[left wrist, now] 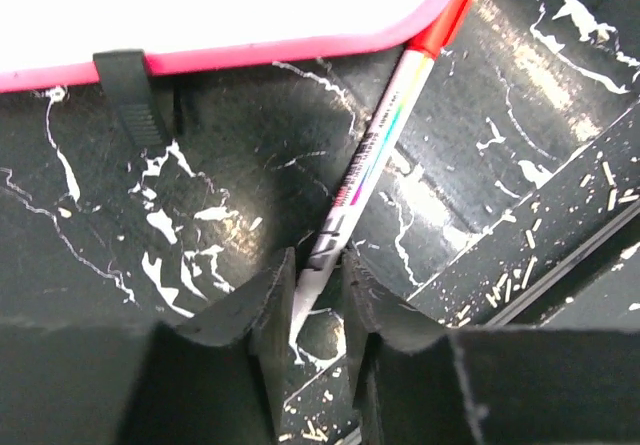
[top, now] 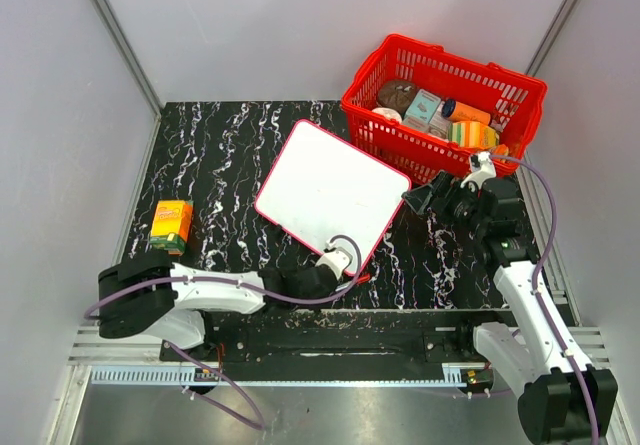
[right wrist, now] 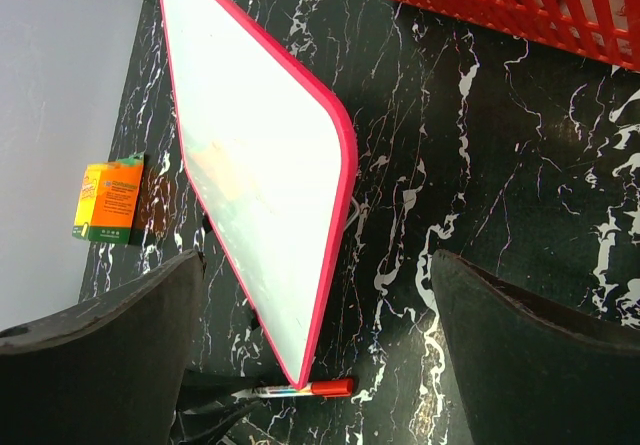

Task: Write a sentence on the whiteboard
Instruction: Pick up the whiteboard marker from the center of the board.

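The whiteboard [top: 330, 190] lies flat mid-table, white with a thin red frame, and no sentence shows on its face. It also fills the top of the left wrist view as the whiteboard [left wrist: 200, 5], and runs slantwise in the right wrist view as the whiteboard [right wrist: 260, 165]. A white marker with a red cap [left wrist: 370, 155] lies on the table against the board's near corner; the marker [right wrist: 300, 390] shows there too. My left gripper [left wrist: 318, 265] is shut on the marker's tail end, low at the board's near edge [top: 345, 273]. My right gripper [top: 415, 200] hovers wide open right of the board, holding nothing [right wrist: 318, 258].
A red basket [top: 445, 105] of groceries stands at the back right, its wall [right wrist: 520, 5] close above my right gripper. An orange box [top: 172, 223] stands at the left. A black clip [left wrist: 130, 95] sits on the board's near edge. Grey walls enclose the table.
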{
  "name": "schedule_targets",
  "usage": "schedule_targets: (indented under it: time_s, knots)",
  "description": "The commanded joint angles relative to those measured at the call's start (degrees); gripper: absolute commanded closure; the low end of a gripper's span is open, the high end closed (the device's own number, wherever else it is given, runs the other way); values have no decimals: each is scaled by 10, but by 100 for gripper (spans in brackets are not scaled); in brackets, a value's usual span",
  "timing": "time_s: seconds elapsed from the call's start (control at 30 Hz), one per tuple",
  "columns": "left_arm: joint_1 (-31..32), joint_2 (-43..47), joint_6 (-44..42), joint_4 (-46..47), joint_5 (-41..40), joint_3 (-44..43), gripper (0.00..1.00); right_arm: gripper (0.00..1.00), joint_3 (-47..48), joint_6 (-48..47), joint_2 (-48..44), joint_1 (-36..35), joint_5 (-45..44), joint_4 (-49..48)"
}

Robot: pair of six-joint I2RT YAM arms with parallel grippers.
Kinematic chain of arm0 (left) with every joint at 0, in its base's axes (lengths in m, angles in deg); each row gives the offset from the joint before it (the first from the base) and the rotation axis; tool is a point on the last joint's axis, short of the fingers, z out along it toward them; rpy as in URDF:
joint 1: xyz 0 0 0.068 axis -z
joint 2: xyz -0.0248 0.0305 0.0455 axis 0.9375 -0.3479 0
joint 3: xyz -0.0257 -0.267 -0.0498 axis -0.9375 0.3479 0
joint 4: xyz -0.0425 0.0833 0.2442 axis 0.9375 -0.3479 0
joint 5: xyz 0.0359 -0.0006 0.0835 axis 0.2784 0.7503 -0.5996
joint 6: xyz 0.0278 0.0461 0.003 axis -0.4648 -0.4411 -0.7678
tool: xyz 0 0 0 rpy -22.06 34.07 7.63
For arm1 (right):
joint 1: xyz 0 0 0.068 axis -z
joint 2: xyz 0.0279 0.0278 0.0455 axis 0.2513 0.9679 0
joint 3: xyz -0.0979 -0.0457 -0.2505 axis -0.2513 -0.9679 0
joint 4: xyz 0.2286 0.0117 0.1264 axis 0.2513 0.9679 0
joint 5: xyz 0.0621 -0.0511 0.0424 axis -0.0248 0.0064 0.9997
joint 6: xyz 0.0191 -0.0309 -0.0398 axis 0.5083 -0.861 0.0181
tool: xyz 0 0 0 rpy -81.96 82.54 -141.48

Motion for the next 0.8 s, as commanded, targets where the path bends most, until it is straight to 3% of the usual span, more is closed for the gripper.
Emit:
schedule_targets:
  time_s: [0.0,0.1,0.53,0.77]
  knots:
    - [-1,-29,-7,13,47,-9,79,0,-4,5,-15,-2,14,-21]
    - [4,-38,-15,10,63,-17,100,0,-3,4,-15,-1,15,-20]
    - [46,7,-86,-15,149,-67,100,0,14,-4,-34,-2,23,0]
    - [37,91,-76,-9,124,-79,100,0,35,7,-88,-2,34,9]
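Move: The marker lies on the table with its white end between the left fingers. Its middle is about 4 cm to that hand's right, 2 cm ahead and 1 cm below. The whiteboard's middle is some 20 cm ahead and 3 cm right; the orange box stands 14 cm ahead and 31 cm left. From the right hand, the marker is roughly 15 cm back, 13 cm left and 20 cm down. Left fingers pinch the marker's white end, draw it back about 5 cm and right, turning clockwise, then lift. ##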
